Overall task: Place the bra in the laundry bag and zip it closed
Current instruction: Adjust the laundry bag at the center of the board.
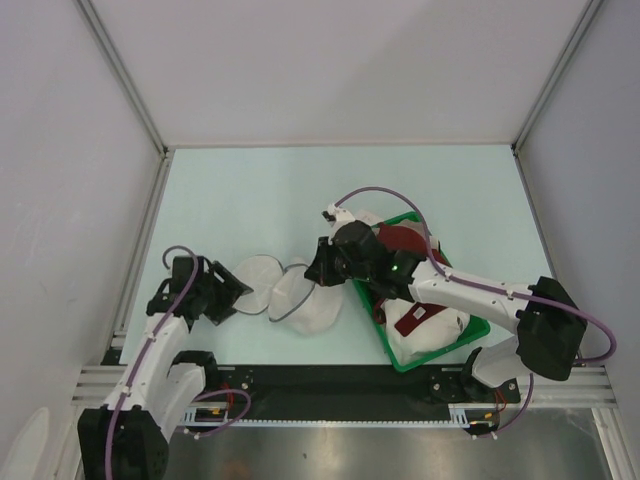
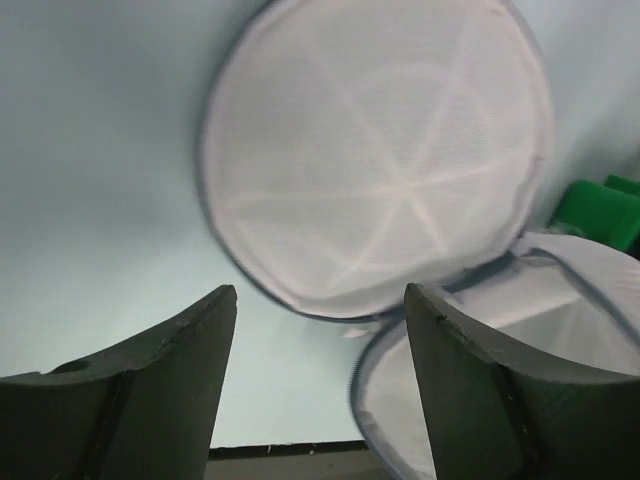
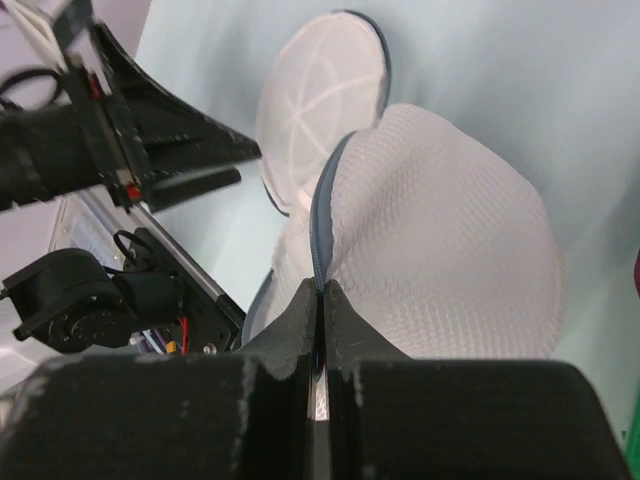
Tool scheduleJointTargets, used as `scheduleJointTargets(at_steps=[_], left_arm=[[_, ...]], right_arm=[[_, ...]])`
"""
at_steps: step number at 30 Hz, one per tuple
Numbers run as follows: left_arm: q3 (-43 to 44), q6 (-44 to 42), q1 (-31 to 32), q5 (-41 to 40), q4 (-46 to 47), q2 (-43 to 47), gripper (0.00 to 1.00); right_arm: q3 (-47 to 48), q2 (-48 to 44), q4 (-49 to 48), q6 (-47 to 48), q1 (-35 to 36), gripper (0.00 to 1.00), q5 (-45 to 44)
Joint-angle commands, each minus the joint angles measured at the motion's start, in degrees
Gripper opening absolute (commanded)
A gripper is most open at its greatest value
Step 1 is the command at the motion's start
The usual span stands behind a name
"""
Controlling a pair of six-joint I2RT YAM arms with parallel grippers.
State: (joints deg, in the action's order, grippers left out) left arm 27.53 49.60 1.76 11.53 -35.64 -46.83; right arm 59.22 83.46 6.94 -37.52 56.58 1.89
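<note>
The laundry bag (image 1: 308,306) lies open on the table as two white mesh halves with a dark zipper rim. The flat half (image 2: 380,160) lies just ahead of my left gripper (image 2: 320,305), which is open with nothing between its fingers. My right gripper (image 3: 322,285) is shut on the zipper rim of the domed half (image 3: 440,250), lifting that edge. In the top view the left gripper (image 1: 238,298) sits just left of the bag and the right gripper (image 1: 318,268) stands over its right half. The maroon bra (image 1: 398,238) lies in the green basket, partly under the right arm.
The green basket (image 1: 470,335) stands right of the bag and holds white garments (image 1: 440,330) and a maroon piece with a white tag (image 1: 412,318). Grey walls enclose the table on three sides. A black rail (image 1: 330,385) runs along the near edge.
</note>
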Motion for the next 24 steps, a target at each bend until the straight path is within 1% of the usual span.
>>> scheduleJointTargets(at_steps=[1, 4, 6, 7, 8, 9, 10, 15, 17, 18, 20, 21, 22, 23, 24], left_arm=[[-4.5, 8.6, -1.6, -2.3, -1.2, 4.9, 0.73], [-7.8, 12.4, -1.6, -2.0, 2.1, 6.2, 0.71], [-9.4, 13.7, -1.6, -1.0, 4.9, 5.3, 0.67], [-9.7, 13.9, -1.6, -0.9, 6.4, 4.0, 0.66], [-10.2, 13.9, -1.6, -0.7, 7.2, 3.1, 0.61], [-10.4, 14.1, -1.6, -1.0, 7.8, 2.3, 0.59], [-10.4, 14.3, -1.6, -1.2, 8.4, 0.1, 0.58], [-10.7, 14.4, -1.6, -2.2, 12.1, -4.6, 0.52], [-11.0, 14.3, -1.6, -3.2, 14.0, -6.1, 0.46], [-11.3, 14.1, -1.6, -3.1, 14.6, -6.4, 0.39], [-11.3, 13.2, -1.6, -3.5, 15.2, -7.0, 0.29], [-10.8, 12.5, -1.6, -4.2, 15.3, -6.8, 0.17], [-10.4, 10.7, -1.6, -4.8, 15.2, -5.9, 0.09], [-9.7, 9.8, -1.6, -6.0, 13.2, -5.0, 0.03], [-7.9, 8.8, -1.6, -8.3, 12.3, -3.7, 0.00]], right_arm=[[-0.1, -2.0, -3.3, 0.3, -0.9, 0.00, 1.8], [-0.4, -2.0, -3.2, 0.5, -1.3, 0.00, 2.7], [-0.6, -2.1, -3.2, 0.4, -1.6, 0.00, 2.9], [-0.7, -2.1, -3.3, 0.3, -1.8, 0.00, 3.3], [-0.8, -2.2, -3.5, 0.2, -1.9, 0.00, 3.4], [-0.8, -2.2, -3.6, 0.3, -2.0, 0.00, 3.5], [-0.8, -2.2, -3.7, 0.3, -2.0, 0.00, 3.7], [-0.7, -2.2, -4.1, 0.2, -2.3, 0.00, 4.4], [-0.7, -2.2, -4.2, 0.1, -2.3, 0.00, 4.7], [-0.7, -2.1, -4.2, 0.0, -2.3, 0.00, 4.8], [-0.7, -2.3, -4.2, 0.0, -2.3, 0.00, 4.9], [-0.7, -2.3, -4.1, -0.2, -2.3, 0.00, 4.8], [-0.7, -2.2, -4.2, -0.1, -2.4, 0.00, 4.7], [-0.7, -2.2, -4.0, -0.1, -2.4, 0.00, 4.8], [-0.7, -2.2, -3.7, -0.1, -2.5, 0.00, 4.8]])
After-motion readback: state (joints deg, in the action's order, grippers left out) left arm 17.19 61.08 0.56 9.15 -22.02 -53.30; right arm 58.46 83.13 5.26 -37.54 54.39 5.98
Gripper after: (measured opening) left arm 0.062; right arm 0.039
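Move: The round white lid panel of the laundry bag lies ahead and to the right of the open left hand: its middle is about 5 cm forward, 4 cm right and 6 cm below, and its near-left rim lies nearly under the fingers. The bag's body is some 16 cm to the hand's right and 1 cm ahead; the near bend of the grey zipper band is about 7 cm right and 3 cm back. From the right hand, the lid panel's middle is roughly 8 cm forward, 12 cm left and 15 cm lower. Down about 5 cm goes the left hand, first drawing back some 2 cm, then coming forward as much again low over the board, turning roughly 10 degrees counter-clockwise. Its fingers close and pinch the near-left rim of the lid panel. The right hand stays put and keeps its grip on the bag's zipper edge. ##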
